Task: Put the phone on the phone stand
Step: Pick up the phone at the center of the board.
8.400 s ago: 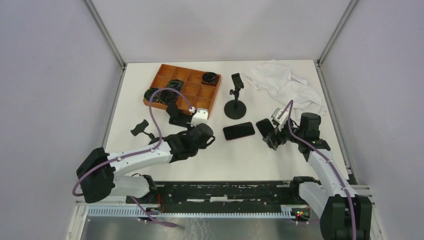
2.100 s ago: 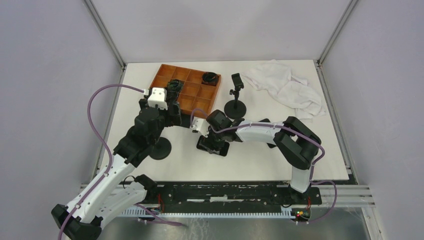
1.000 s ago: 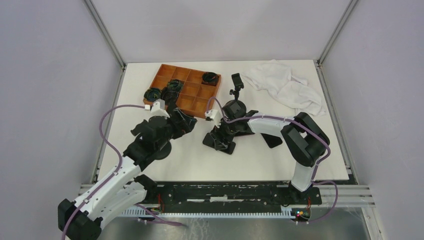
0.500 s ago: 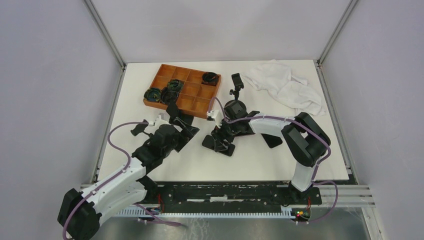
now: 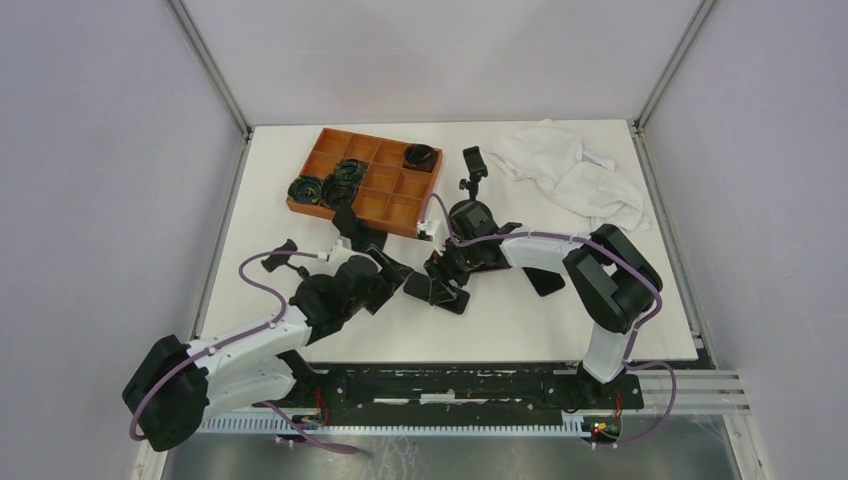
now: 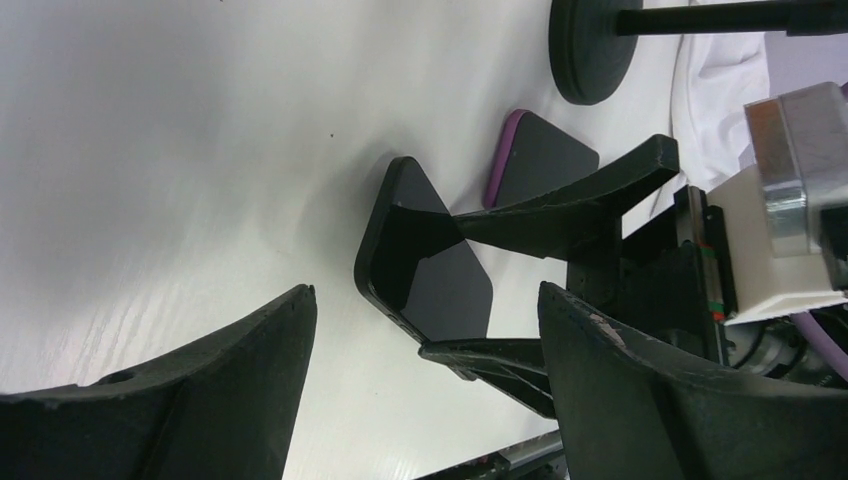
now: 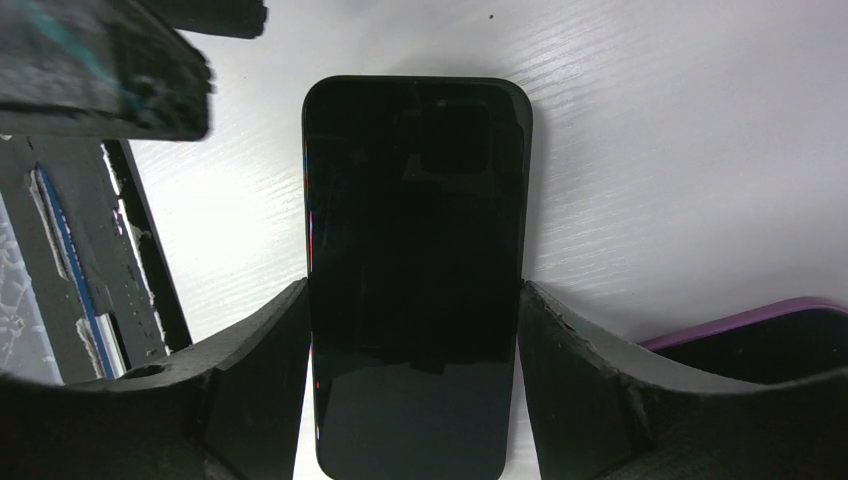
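A black phone [image 7: 415, 200] lies between the fingers of my right gripper [image 7: 413, 290], and both pads press its long edges. In the left wrist view this phone [image 6: 430, 270] is tipped up at one end off the white table. From above, the phone [image 5: 437, 290] and right gripper [image 5: 442, 276] sit at mid-table. My left gripper [image 5: 392, 278] is just left of them, open and empty, with its fingers [image 6: 250, 380] pointing at the phone. The phone stand [image 5: 473, 165] stands upright behind the right wrist, and its round base [image 6: 590, 50] shows in the left wrist view.
A purple-edged phone [image 5: 545, 280] lies flat to the right of the grippers. An orange compartment tray [image 5: 330, 150] holding black items sits at the back left. A crumpled white cloth [image 5: 575, 175] lies at the back right. Another black stand [image 5: 352, 228] is partly hidden by the left arm.
My left arm has lowered and swung right, bringing its open gripper close to the phone. The right gripper has stayed shut on the phone, almost in the same place.
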You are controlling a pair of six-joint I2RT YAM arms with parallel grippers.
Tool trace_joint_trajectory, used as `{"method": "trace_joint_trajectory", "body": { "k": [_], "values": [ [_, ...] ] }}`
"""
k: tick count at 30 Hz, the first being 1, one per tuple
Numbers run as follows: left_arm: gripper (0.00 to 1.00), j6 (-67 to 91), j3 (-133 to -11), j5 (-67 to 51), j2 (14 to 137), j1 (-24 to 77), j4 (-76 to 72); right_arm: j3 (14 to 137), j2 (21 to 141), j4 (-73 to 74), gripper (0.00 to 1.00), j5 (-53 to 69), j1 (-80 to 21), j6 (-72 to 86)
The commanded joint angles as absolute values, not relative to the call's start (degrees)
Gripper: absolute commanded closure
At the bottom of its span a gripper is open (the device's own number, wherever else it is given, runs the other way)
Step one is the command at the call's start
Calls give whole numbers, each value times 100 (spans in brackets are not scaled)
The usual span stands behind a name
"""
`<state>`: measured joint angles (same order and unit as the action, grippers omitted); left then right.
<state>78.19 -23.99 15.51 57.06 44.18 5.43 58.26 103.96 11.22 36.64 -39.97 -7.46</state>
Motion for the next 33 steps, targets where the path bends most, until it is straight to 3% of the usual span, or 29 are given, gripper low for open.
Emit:
{"method": "trace_joint_trajectory", "body": {
  "k": [1,22,33],
  "values": [
    [14,8265,-2317,1843,5929,4489,77,5799,10134,896,67,4001,-3960,-608],
    [26,8952,-2061,1166,6879,4544,-1371,5695,10107,673,67,4571,-3924,-317],
    [68,8994,-2056,1021,7048,4560,-1627,5660,10096,589,67,4737,-3903,-211]
  ]
}}
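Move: The right gripper still holds the phone by its long edges, the phone's middle between its fingertips and its left end raised. From the left hand, that middle lies about 10 cm right, 1 cm back and 6 cm below; the free left end is only some 3 cm to the right. The purple-edged phone lies about 20 cm right and 6 cm ahead of the left hand, the round-based stand 19 cm right and 17 cm ahead, the black plate stand 6 cm left and 12 cm ahead. Bring the left gripper down and to the right, about 3 cm each, sinking first and then sliding across to the phone's raised left end; roll it slightly so its left side dips, and close the wide-open fingers to under half around that end, one over the screen. Keep the right gripper's hold while easing the phone back about 1.5 cm and up 1 cm, tilting it slightly. ##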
